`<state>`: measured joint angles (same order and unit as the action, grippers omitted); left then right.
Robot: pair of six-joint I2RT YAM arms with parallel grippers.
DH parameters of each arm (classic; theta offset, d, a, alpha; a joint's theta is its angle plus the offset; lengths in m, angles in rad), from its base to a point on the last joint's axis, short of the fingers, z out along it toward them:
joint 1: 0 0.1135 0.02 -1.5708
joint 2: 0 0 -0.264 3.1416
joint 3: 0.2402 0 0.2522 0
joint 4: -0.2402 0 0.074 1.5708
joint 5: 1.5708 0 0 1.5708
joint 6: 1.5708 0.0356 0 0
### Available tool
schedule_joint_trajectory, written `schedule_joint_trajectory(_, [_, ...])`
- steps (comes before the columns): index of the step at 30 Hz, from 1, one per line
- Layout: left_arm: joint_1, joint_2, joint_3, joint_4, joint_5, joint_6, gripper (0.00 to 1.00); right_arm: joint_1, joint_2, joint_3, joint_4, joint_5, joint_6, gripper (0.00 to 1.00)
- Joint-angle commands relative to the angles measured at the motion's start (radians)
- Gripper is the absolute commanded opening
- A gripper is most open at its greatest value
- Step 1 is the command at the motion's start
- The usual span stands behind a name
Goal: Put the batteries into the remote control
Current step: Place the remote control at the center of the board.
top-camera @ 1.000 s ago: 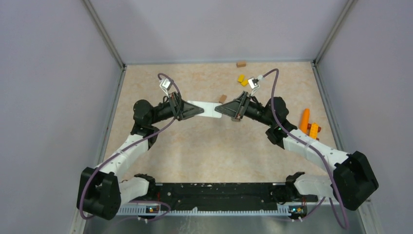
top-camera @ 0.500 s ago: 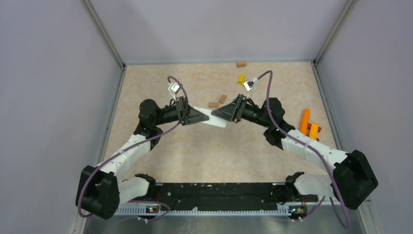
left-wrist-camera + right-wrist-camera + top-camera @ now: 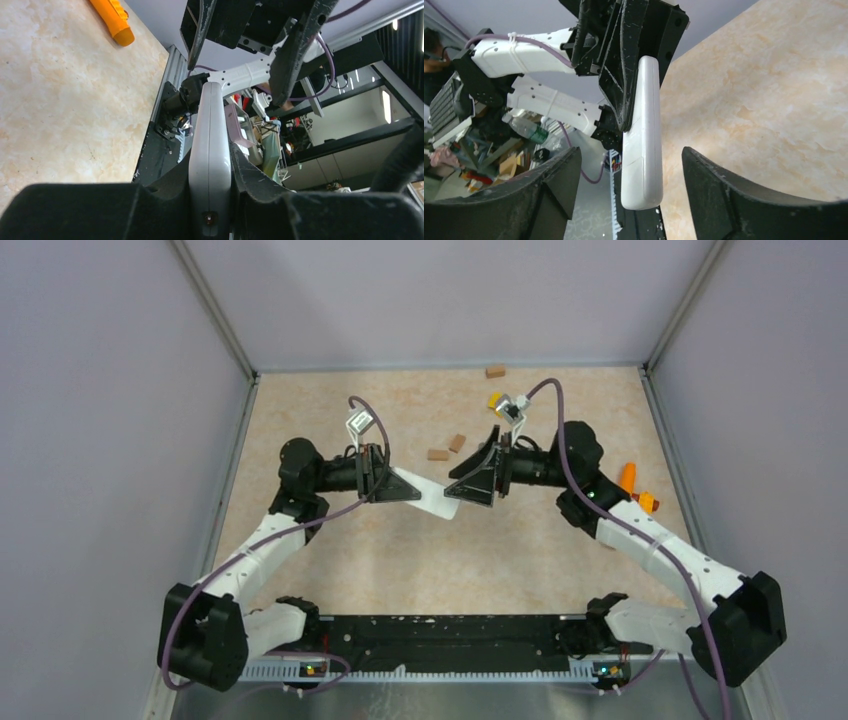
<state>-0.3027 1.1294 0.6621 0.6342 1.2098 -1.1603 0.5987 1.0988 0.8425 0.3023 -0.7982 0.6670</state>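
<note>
A white remote control (image 3: 432,498) hangs in the air over the middle of the table. My left gripper (image 3: 410,489) is shut on its left end. In the left wrist view the remote (image 3: 210,140) sits edge-on between the pads, pinched from both sides. My right gripper (image 3: 466,490) stands open around the remote's free end. In the right wrist view that rounded end (image 3: 642,165) lies in the gap with clear space on both sides, touching neither finger (image 3: 734,195). The batteries are out of view.
Two brown blocks (image 3: 437,454) (image 3: 457,443) lie just behind the grippers, a third brown block (image 3: 495,371) is by the back wall, and a yellow block (image 3: 494,399) is near it. An orange carrot-like toy (image 3: 627,477) and an orange block (image 3: 647,502) lie at the right.
My right gripper has opened and let go of the remote's end. The remote, level between both grippers before, now tilts toward the near right, held by the left gripper alone.
</note>
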Motion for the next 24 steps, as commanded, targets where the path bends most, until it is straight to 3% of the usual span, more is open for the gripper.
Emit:
schedule_joint_trajectory(1, [0.001,-0.051,0.044,-0.028,0.084,0.110,0.00,-0.007,0.053,0.099,-0.113,-0.145,-0.178,0.66])
schedule_joint_trajectory(3, [0.001,-0.061,0.046,-0.083,0.093,0.155,0.00,-0.005,0.087,0.133,-0.148,-0.212,-0.218,0.56])
schedule_joint_trajectory(5, [0.001,-0.064,0.053,-0.138,0.099,0.194,0.00,0.000,0.106,0.157,-0.191,-0.239,-0.254,0.52])
schedule_joint_trajectory(11, [0.001,-0.058,0.061,-0.155,0.102,0.213,0.00,0.053,0.147,0.216,-0.393,-0.232,-0.414,0.60])
schedule_joint_trajectory(18, [0.001,-0.063,0.062,-0.168,0.115,0.224,0.00,0.084,0.200,0.221,-0.389,-0.196,-0.408,0.54])
schedule_joint_trajectory(22, [0.001,-0.072,0.059,-0.185,0.119,0.238,0.01,0.096,0.237,0.221,-0.331,-0.195,-0.370,0.41])
schedule_joint_trajectory(24, [0.001,-0.074,0.064,-0.208,0.112,0.249,0.03,0.096,0.254,0.215,-0.243,-0.216,-0.321,0.28])
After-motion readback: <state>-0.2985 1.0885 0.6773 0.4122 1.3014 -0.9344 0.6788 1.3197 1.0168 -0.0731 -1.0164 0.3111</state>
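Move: The left hand still grips the remote control, whose middle is about 4 cm to its right and 1 cm below it. From the open right hand, the middle is roughly 6 cm left, level fore and aft, and 4 cm below. Some 29 cm below the right hand are two blocks: the near block 21 cm ahead and 5 cm left, the far block 24 cm straight ahead. The board's centre is about 15 cm ahead, 8 cm right and 28 cm below the left hand. Down about 6 cm, and some 3 cm each back and left, the right hand comes onto the remote's free end, its left-pointing fingers swinging back about 20 degrees and dipping. Its jaws narrow to about half their first gap around that end. The left hand keeps its grip, easing back and down nearly 2 cm each. ##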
